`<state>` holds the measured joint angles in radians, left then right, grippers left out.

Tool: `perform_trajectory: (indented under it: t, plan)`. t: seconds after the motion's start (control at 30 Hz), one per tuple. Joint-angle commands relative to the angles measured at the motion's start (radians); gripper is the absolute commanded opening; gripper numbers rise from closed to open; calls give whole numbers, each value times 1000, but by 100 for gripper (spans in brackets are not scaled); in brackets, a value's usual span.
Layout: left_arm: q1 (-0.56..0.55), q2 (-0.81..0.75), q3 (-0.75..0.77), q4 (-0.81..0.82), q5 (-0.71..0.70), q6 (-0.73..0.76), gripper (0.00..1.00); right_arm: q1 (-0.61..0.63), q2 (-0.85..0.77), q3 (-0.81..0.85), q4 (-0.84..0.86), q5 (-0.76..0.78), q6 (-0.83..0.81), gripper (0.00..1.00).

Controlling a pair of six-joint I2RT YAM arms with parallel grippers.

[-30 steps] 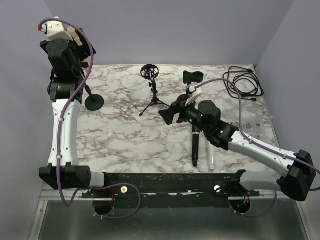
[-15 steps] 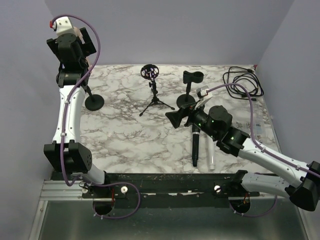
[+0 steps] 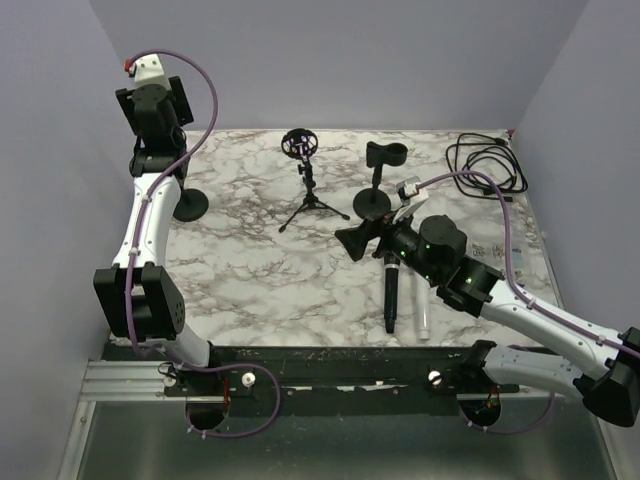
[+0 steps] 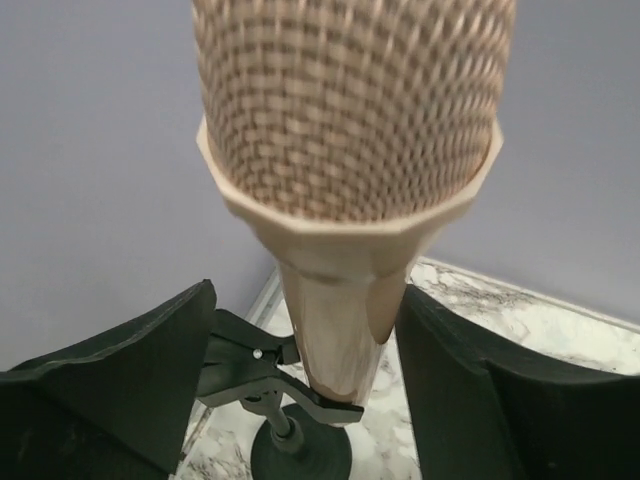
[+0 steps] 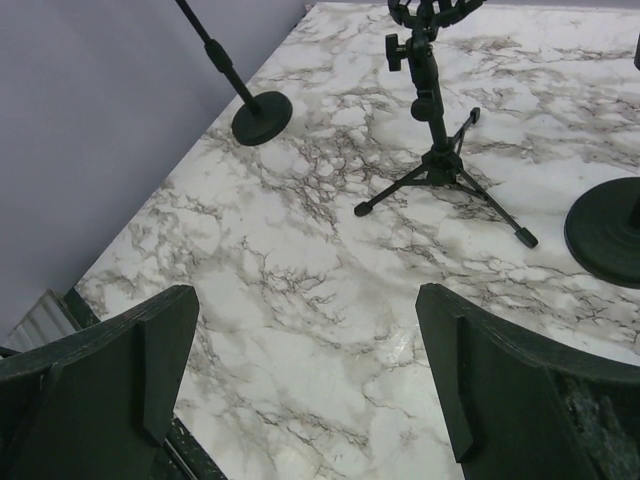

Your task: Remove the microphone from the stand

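Observation:
A pale pink-gold microphone [image 4: 350, 150] with a mesh head stands upright in the black clip [image 4: 250, 365] of a round-based stand [image 4: 300, 455]. In the left wrist view my left gripper [image 4: 305, 300] is open around the microphone's body, one finger on each side; the right finger is close to it and the left is apart. In the top view the left gripper [image 3: 158, 100] is at the far left corner and hides the microphone, above the stand's base [image 3: 188, 205]. My right gripper [image 3: 352, 240] is open and empty over mid-table [image 5: 305, 295].
A tripod stand with a shock mount [image 3: 305, 180] is at the back centre. A second clip stand [image 3: 378, 180] is to its right. A black microphone [image 3: 390, 290] and a white one [image 3: 422, 310] lie under the right arm. A coiled cable [image 3: 485, 165] lies at the back right.
My left arm has moved down and its gripper now covers the microphone that showed beside it a second ago. My right arm has shifted slightly to the right.

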<state>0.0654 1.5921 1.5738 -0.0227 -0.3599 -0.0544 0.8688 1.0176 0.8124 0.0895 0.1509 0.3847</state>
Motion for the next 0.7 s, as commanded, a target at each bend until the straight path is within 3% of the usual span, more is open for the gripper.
perform_trajectory:
  t: [0.0,0.33,0.5,0.67]
  plan:
    - [7,-80,-86,129,-18,37,64,-2,-20,-10,-24,29,8,100]
    - [-21,-221,-208,126,-25,49,23,-2,13,-10,-4,7,26,100]
    - [-109,-294,-248,72,-68,111,8,-2,17,-18,7,1,30,100]
    - [-230,-385,-296,-22,-132,118,1,-2,15,-21,6,-3,35,100]
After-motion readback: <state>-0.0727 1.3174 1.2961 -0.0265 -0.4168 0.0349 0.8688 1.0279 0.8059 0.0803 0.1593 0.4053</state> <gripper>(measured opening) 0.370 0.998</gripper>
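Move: The left hand's half-open fingers already straddle the lower handle of the beige microphone, whose middle is about 1 cm ahead, in line sideways and 5 cm above the hand point. The stand's round base is almost straight under, some 2 cm ahead, 1 cm right and 36 cm down. The black tripod lies about 38 cm right of the left hand, 2 cm ahead and 25 cm lower. From the right hand the microphone is roughly 27 cm ahead, 52 cm left and 12 cm up. The left fingers close on the beige handle from both sides just above the clip and pinch it, while the hand first dips a centimetre or so and begins drawing back towards the robot. With the grip kept and the height nearly level, the hand pulls the microphone about 7 cm back, then swings increasingly to the right by some 5 cm towards the tripod's side, the wrist turning only about 5 degrees clockwise. ##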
